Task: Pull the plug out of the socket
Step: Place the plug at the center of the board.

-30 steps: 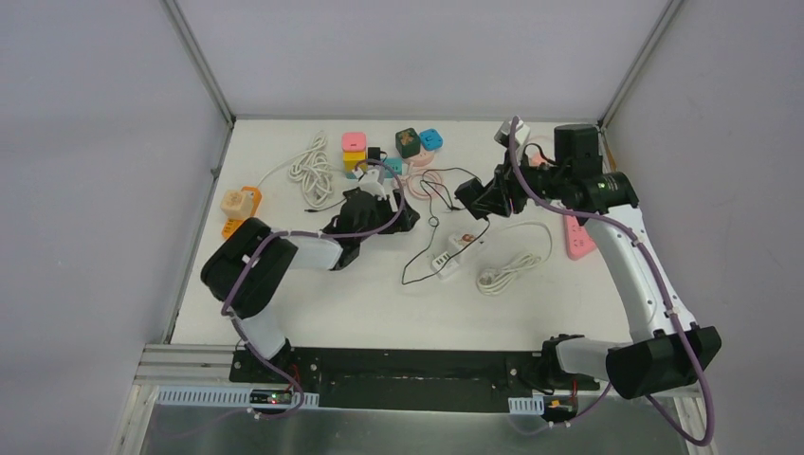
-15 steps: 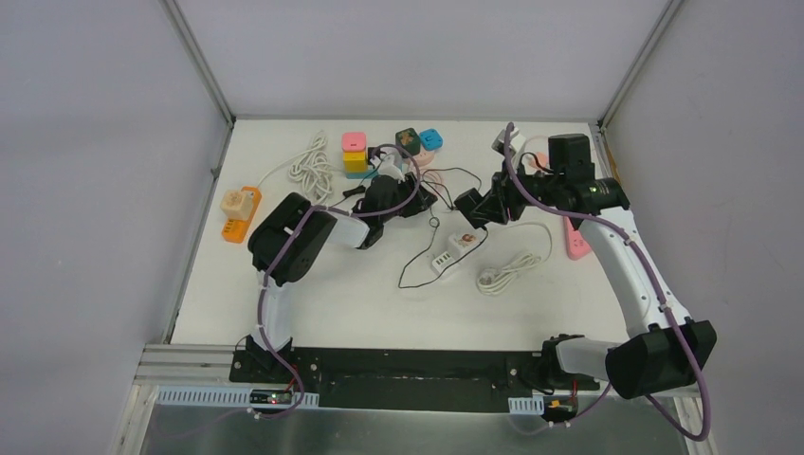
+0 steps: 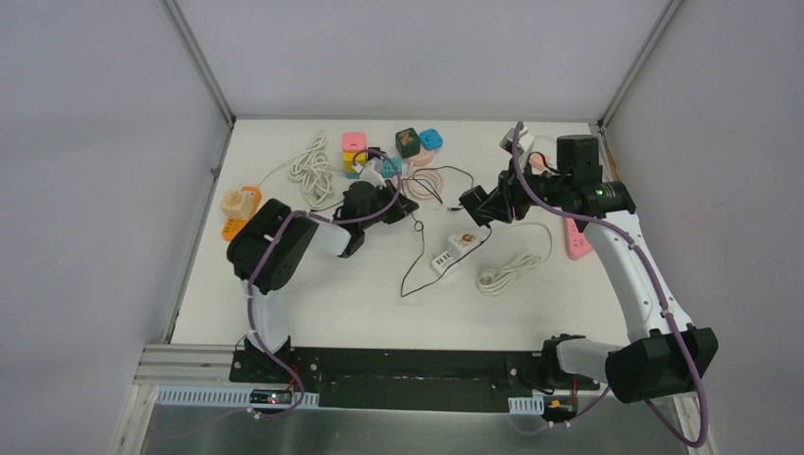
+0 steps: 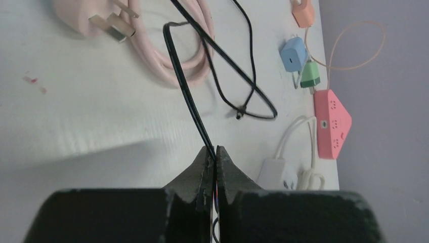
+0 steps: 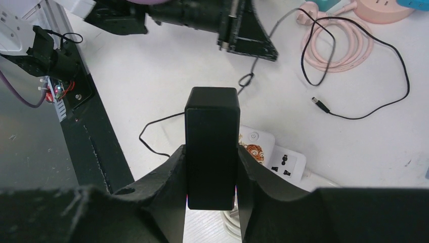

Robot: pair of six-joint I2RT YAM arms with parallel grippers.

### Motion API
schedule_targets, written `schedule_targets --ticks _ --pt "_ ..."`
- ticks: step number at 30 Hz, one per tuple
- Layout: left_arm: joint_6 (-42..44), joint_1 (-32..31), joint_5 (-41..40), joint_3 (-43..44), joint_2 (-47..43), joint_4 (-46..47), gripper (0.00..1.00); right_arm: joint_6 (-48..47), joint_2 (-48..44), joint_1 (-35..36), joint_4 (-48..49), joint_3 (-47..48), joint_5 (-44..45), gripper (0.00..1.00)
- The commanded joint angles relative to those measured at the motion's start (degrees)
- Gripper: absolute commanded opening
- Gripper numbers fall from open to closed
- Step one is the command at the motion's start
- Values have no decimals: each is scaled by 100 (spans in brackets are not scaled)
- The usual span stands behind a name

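Observation:
The black plug (image 5: 211, 136) is a boxy adapter, and my right gripper (image 5: 211, 152) is shut on its sides. It hangs above the white socket strip (image 5: 273, 159), apart from it; the strip's holes show bare. In the top view the plug (image 3: 471, 202) is behind the socket strip (image 3: 455, 251). The plug's thin black cable (image 4: 182, 81) runs across the table into my left gripper (image 4: 213, 150), which is shut on it. My left gripper (image 3: 403, 207) sits low at mid-table, left of the plug.
A pink coiled cord (image 4: 167, 61) with its plug lies behind the left gripper. A pink power strip (image 3: 576, 237) lies at the right edge. Coloured cube adapters (image 3: 355, 144) and a white cord bundle (image 3: 311, 169) sit at the back; another white cord (image 3: 507, 272) lies near the strip.
My left gripper has closed on the black cable and shifted slightly about mid-table. The right gripper has held the plug in about the same place.

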Motion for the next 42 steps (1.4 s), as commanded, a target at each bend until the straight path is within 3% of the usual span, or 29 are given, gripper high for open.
schedule_targets --ticks 1,9,14,19,25,30,36,42 --pt "510 87 -94 -809 -1675 139 0 -57 -291 -118 103 66 -315 0" --pt "1319 105 -196 -1241 -3524 -616 0 -13 -234 -338 -4 513 -183 0" --pt "1613 105 12 -676 -4015 -1177 0 195 -67 -626 79 1127 25 0" --pt "1480 105 431 290 -3878 -1339 0 579 118 -935 302 1889 210 0" --pt "1009 105 938 1953 -2928 -1442 0 987 676 -1442 331 3210 787 0" --pt "100 105 1292 3818 -1379 -1323 0 1043 1090 -1775 476 3831 1605 0" --pt "-536 16 1295 5706 272 -1426 0 882 1323 -2174 899 3830 2314 0" --pt "-378 -271 855 7708 1874 -2509 0 563 1725 -2446 1382 3535 2887 0"
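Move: The black plug is already in the right fingers, with its cable pinched in the left; from the left hand the plug sits some 11 cm back, 13 cm right and 17 cm higher. About 25 cm below the right hand, the white socket lies 2 cm forward and 4 cm left. The green plug is roughly 21 cm forward and 21 cm right of the right hand, with the coral plug 12 cm beyond it. The pink coil lies 12 cm ahead and 2 cm right of the left hand. The black cable, still pinched in the shut left fingers, is whipped up about 35 cm, drawing back-left at first, then swinging forward-right past the start as the fingers tip upward; the hand dips a little at the end. The right hand pauses, then carries the still-gripped plug right, forward and up, roughly 30 cm in all, away from the white socket towards above the green plug, turning some 45 degrees clockwise. ##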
